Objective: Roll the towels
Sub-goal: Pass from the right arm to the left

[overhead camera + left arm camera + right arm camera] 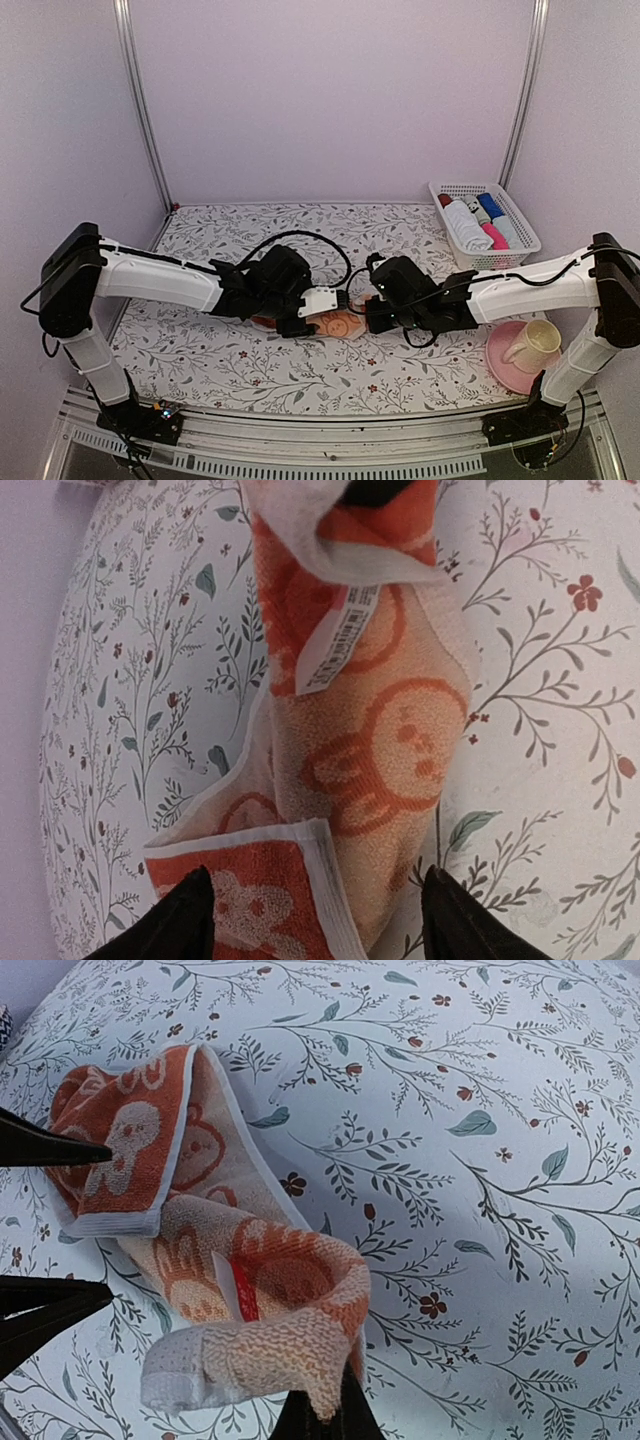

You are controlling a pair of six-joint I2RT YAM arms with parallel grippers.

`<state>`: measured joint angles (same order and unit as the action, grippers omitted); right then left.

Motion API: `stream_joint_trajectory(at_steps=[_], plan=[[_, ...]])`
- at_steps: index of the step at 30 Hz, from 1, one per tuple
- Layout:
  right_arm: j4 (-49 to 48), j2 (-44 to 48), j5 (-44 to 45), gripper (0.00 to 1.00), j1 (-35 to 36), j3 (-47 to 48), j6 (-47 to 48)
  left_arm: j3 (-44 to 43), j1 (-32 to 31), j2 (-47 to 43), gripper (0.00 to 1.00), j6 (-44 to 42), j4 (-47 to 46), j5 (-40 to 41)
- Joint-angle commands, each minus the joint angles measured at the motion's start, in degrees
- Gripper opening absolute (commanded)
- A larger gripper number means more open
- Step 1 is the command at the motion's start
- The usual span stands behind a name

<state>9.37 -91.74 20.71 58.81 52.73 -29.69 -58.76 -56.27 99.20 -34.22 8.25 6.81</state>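
The orange-red towel [338,324] with pale cartoon faces lies crumpled and partly folded on the flowered table between the two arms. In the left wrist view the towel [380,730] runs lengthwise. A folded corner lies between my left gripper's [322,925] wide-apart fingers [185,920], which do not pinch it. My right gripper [325,1415] is shut on the towel's white-hemmed edge [270,1355] and holds it lifted and curled over above the table. The white care label [335,640] shows. From above, the left gripper [330,312] and the right gripper [362,312] nearly meet over the towel.
A white basket [520,222] at the back right holds several rolled cloths in mixed colours. A pink plate [505,372] with a cream cup [533,345] sits at the front right beside the right arm. Purple walls close in the back and sides.
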Motion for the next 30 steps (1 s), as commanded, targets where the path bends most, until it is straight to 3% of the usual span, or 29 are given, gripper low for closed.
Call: stream_joint_trajectory(at_steps=[1,17,26,30], plan=[[-2.19,0.85,-0.49,0.03,-0.35,-1.84,-1.27,-0.32,-0.92,3.53,0.68,-1.27,-6.27,5.61],[-4.69,0.14,-2.47,0.03,-0.36,-2.70,-1.22,-2.01,-1.08,6.50,0.36,-1.55,-9.58,5.16],[-5.12,-0.19,-2.70,0.03,-0.36,-2.77,-1.20,-1.95,-1.02,6.71,0.03,-1.75,-8.57,6.29],[-5.15,-0.04,-2.32,0.03,-0.36,-3.26,-1.16,-2.03,-0.05,5.69,0.00,-1.10,-8.27,7.15]])
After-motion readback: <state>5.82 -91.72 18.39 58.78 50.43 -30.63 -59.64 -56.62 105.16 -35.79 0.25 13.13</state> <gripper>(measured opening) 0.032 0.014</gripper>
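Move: Just ahead of the open left fingers, about 2 cm forward, 1 cm to the right and 3 cm below, lies the corner of the towel's folded-over flap. The towel's raised end, pinched in the right hand, is level with the left hand front to back and roughly 10 cm to its right; the flap's free end lies about 7 cm to the left and 4 cm below. From the right hand, the flap corner is some 9 cm left, 2 cm forward and 5 cm down. Reaching about 2.5 cm forward over the towel, the left hand also dips roughly as far, then eases back up about 1 cm while drifting slightly right. Its fingers go from nearly wide open to fully shut, coming together on the hemmed corner of the flap, and the wrist barely tilts. The right hand stays almost in place and keeps its pinch on the raised end. ##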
